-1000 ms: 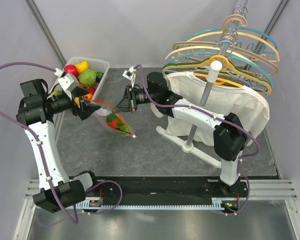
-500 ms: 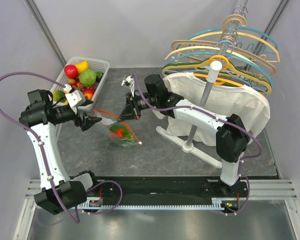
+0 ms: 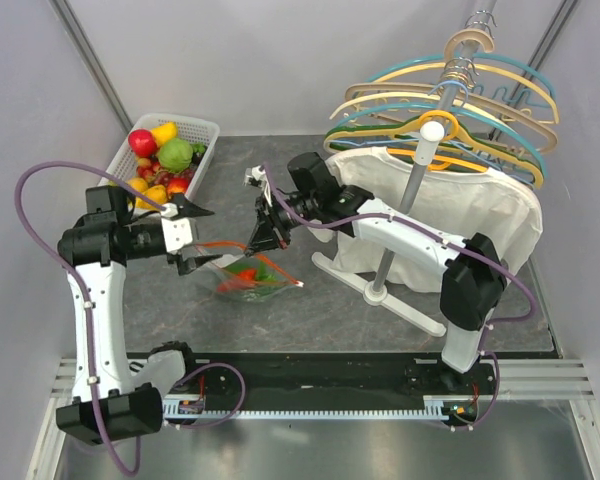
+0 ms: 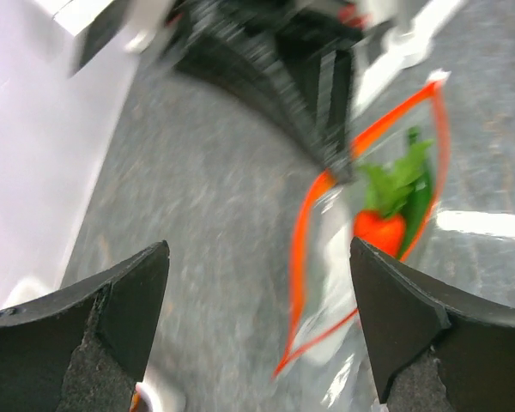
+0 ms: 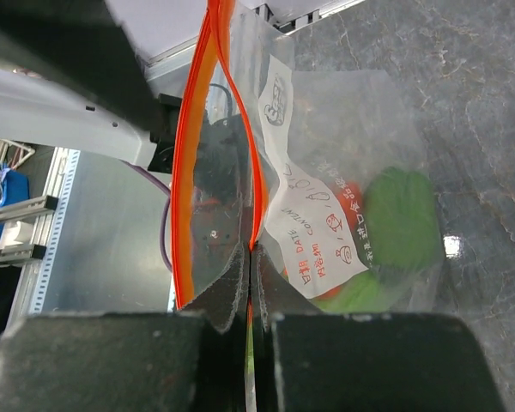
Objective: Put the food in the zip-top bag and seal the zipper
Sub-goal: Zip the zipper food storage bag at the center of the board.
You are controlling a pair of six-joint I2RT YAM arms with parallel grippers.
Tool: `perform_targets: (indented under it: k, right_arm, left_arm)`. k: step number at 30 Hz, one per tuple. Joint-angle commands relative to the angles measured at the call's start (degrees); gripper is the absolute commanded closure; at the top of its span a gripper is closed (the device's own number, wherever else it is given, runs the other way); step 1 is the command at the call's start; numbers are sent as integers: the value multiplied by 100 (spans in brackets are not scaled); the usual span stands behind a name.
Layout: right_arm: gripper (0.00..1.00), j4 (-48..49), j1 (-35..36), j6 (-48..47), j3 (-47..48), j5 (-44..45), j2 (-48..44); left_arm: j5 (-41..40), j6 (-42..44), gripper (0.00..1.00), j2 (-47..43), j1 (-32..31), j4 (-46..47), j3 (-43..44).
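Note:
The zip-top bag hangs above the grey table, mouth facing left, with an orange piece and a green piece of food inside. My right gripper is shut on the bag's red-orange zipper edge; in the right wrist view its tips pinch one strip of the zipper while the other bows away, so the mouth gapes. The green food shows behind the bag's white label. My left gripper stands open just left of the mouth, touching nothing. From the left wrist, the gripper frames the zipper and the bagged food.
A white lattice basket at the back left holds several more toy fruits. A rack of hangers with a white cloth fills the right side, its foot near the bag.
The right gripper has lowered the bag a little, still in mid-air. The left arm has moved slightly toward the near right, its open gripper now beside the bag mouth.

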Motion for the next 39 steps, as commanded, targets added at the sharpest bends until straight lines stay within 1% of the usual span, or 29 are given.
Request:
perform_targets:
  k: [1, 3, 4, 6, 9, 12, 15, 16, 18, 19, 20, 21, 22, 23, 24, 25, 26, 27, 29, 31, 35, 39]
  right_arm:
    - [100, 251, 90, 206, 534, 98, 183]
    - [100, 287, 116, 260, 657, 168, 254]
    - [100, 305, 125, 303, 754, 168, 324]
    - [100, 322, 142, 321, 842, 168, 377]
    - [100, 322, 195, 269, 930, 177, 421]
    - [100, 305, 248, 111, 878, 212, 368]
    - [100, 270, 257, 5, 781, 230, 316]
    - [100, 279, 257, -12, 729, 282, 281]
    - [100, 270, 265, -109, 676, 335, 245]
    - [98, 270, 257, -127, 615, 396, 184]
    - [91, 270, 257, -144, 597, 432, 166]
    - [69, 270, 257, -188, 570, 467, 131]
    - [59, 261, 257, -214, 544, 485, 96]
    - [50, 261, 257, -232, 526, 581, 61]
    - [30, 270, 257, -267, 456, 660, -35]
    - [20, 279, 257, -302, 421, 722, -88]
    - [13, 279, 265, -381, 377, 800, -132]
    - [6, 322, 257, -425, 264, 845, -255]
    - [2, 401, 257, -583, 114, 915, -378]
    - [2, 454, 257, -698, -36, 933, -502]
    - [2, 463, 257, -970, -238, 1056, -625]
    - [2, 498, 257, -1190, -711, 1485, -852]
  left_arm:
    - [-307, -657, 11, 76, -565, -711, 16]
    - [-343, -932, 13, 278, -574, -735, 95]
    - [-360, -924, 15, 339, -574, -814, 156]
    - [-421, -854, 17, 472, -582, -929, 140]
    - [-676, -906, 21, 525, -644, -825, -141]
    - [-1036, -1055, 29, 455, -662, -438, -440]
    - [-1283, -1064, 43, 428, -653, -244, -598]
    - [-1388, -1091, 57, 445, -653, -200, -625]
    - [-1485, -1275, 76, 481, -662, -95, -608]
    - [-1494, -1345, 95, 524, -653, -60, -599]
    - [-1503, -1676, 98, 533, -653, 176, -599]
    - [-1520, -1862, 98, 542, -644, 300, -590]
    - [-1495, -2038, 98, 568, -609, 432, -581]
    - [-1459, -2414, 98, 586, -574, 590, -581]
    - [-1424, -2601, 98, 595, -530, 843, -564]
    - [-1459, -2811, 98, 691, -495, 1003, -555]
    - [-1494, -3118, 98, 779, -469, 1100, -529]
    - [-1538, -3217, 98, 884, -433, 1197, -450]
    - [-1486, -3358, 98, 1260, -258, 1198, -327]
    - [-1319, -3350, 98, 1482, -65, 1145, -142]
    - [-1187, -3332, 98, 1886, 94, 1154, 34]
    - [-950, -3183, 98, 2150, 305, 1101, 218]
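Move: The nearer free end of the bag's orange rim hangs some 7 cm below the open left gripper, about 2 cm to its right and 1 cm back. The shut right gripper still pinches the rim; that free end is about 5 cm to its left, 1 cm ahead and 2 cm lower. From the left gripper, the food in the bag lies roughly 6 cm right, 3 cm back and 15 cm down, the zipper's white end about 17 cm right, 7 cm back and 8 cm down. Sink the open left gripper about 8 cm onto the near end of the rim and shut it there, while the right gripper, still pinching, edges 3 cm left to meet it. Then open the right fingers wide and slide them back right about as far, as the left draws its pinched rim some 8 cm forward and left, tipping its fingers steadily down, about 40 degrees in all. ##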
